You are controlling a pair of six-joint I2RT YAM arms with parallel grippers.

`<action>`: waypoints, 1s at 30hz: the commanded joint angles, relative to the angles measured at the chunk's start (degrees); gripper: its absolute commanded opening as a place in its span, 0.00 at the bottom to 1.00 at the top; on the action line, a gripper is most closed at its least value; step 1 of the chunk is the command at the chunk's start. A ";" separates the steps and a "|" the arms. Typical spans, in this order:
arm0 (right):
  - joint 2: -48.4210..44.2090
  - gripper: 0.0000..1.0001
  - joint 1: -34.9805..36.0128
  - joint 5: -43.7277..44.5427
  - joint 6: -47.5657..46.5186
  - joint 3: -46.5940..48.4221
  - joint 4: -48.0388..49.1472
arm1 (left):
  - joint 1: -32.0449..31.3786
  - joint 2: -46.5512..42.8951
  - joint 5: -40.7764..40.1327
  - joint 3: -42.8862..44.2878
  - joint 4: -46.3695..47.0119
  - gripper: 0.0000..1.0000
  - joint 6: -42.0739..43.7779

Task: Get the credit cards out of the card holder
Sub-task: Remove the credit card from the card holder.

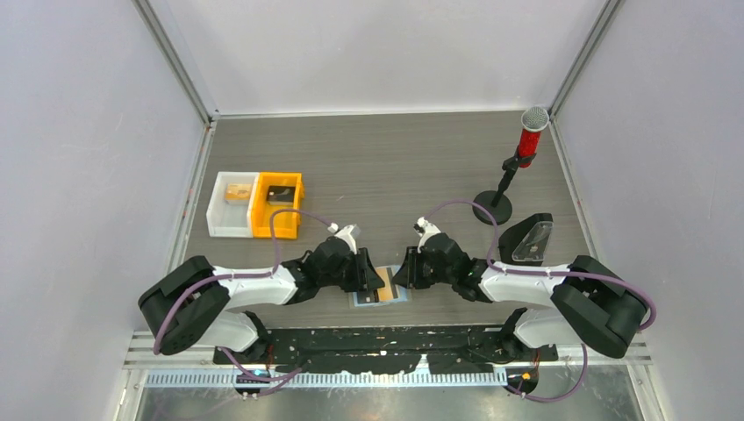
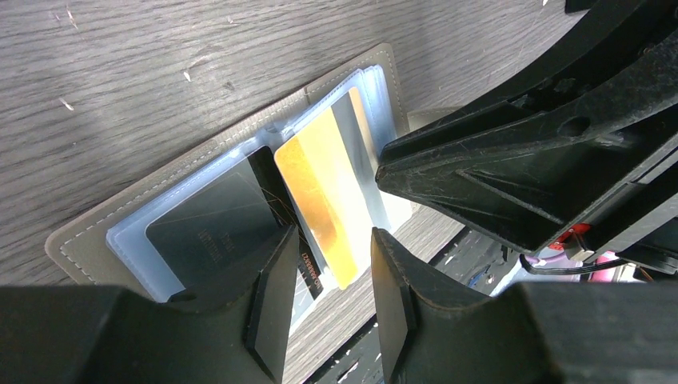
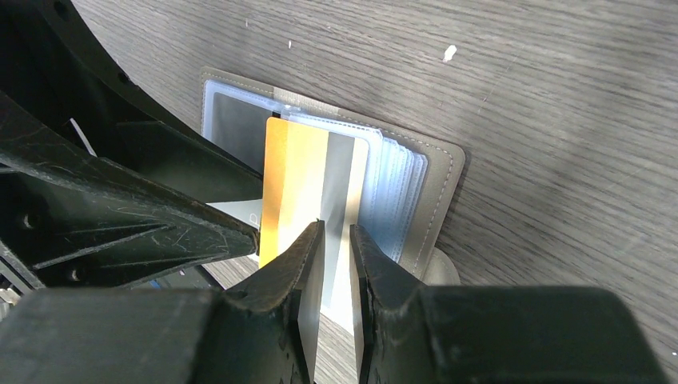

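The card holder (image 1: 361, 300) lies spread open near the table's front edge, grey with clear sleeves (image 2: 88, 232) (image 3: 444, 176). A gold and silver credit card (image 2: 324, 184) (image 3: 308, 172) sticks partway out of the right-hand sleeves. A dark card (image 2: 212, 228) sits in the left sleeve. My left gripper (image 2: 332, 308) (image 1: 377, 281) is open just above the holder's near edge, with the gold card's corner beyond the gap and nothing between the fingers. My right gripper (image 3: 336, 280) (image 1: 405, 276) hovers over that card's silver half, its jaws a narrow slit apart and gripping nothing.
A white bin (image 1: 232, 206) and an orange bin (image 1: 279, 206) stand at the back left. A red microphone on a stand (image 1: 526, 140) and a black wedge stand (image 1: 529, 239) are at the right. Both grippers crowd the holder from either side.
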 commanded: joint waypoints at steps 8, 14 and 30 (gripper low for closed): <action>1.24 0.26 -0.09 1.63 1.04 -2.43 -1.90 | -0.20 0.83 -0.69 -2.10 6.49 0.40 -2.31; 1.07 0.26 -0.09 1.76 1.36 -2.92 -1.59 | -0.20 1.99 0.12 -3.51 10.34 0.37 -4.32; 0.56 0.26 -0.13 3.25 1.60 -3.24 -2.42 | -0.20 -0.84 -2.18 -5.99 12.17 0.00 -6.57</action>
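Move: The yellow-striped credit card in the open card holder has its middle about 2 cm to the right of the left hand, 1 cm ahead and 1 cm below, its left edge just under the left fingers. The black card lies some 3 cm left of that hand, about 1 cm ahead; the blue sleeves about 6 cm to its right, also 1 cm ahead. From the right hand, the yellow-striped card's middle is about 2 cm left, level, 1 cm below. The yellow-striped card's left edge is what the left hand works on: almost on the spot, it sinks a bit over half a centimetre, tilts its fingers roughly 5 degrees flatter, and closes them from nearly half open to almost shut, pinching that edge. The right hand stays put, fingers slightly open, tips resting on the card's right half. ##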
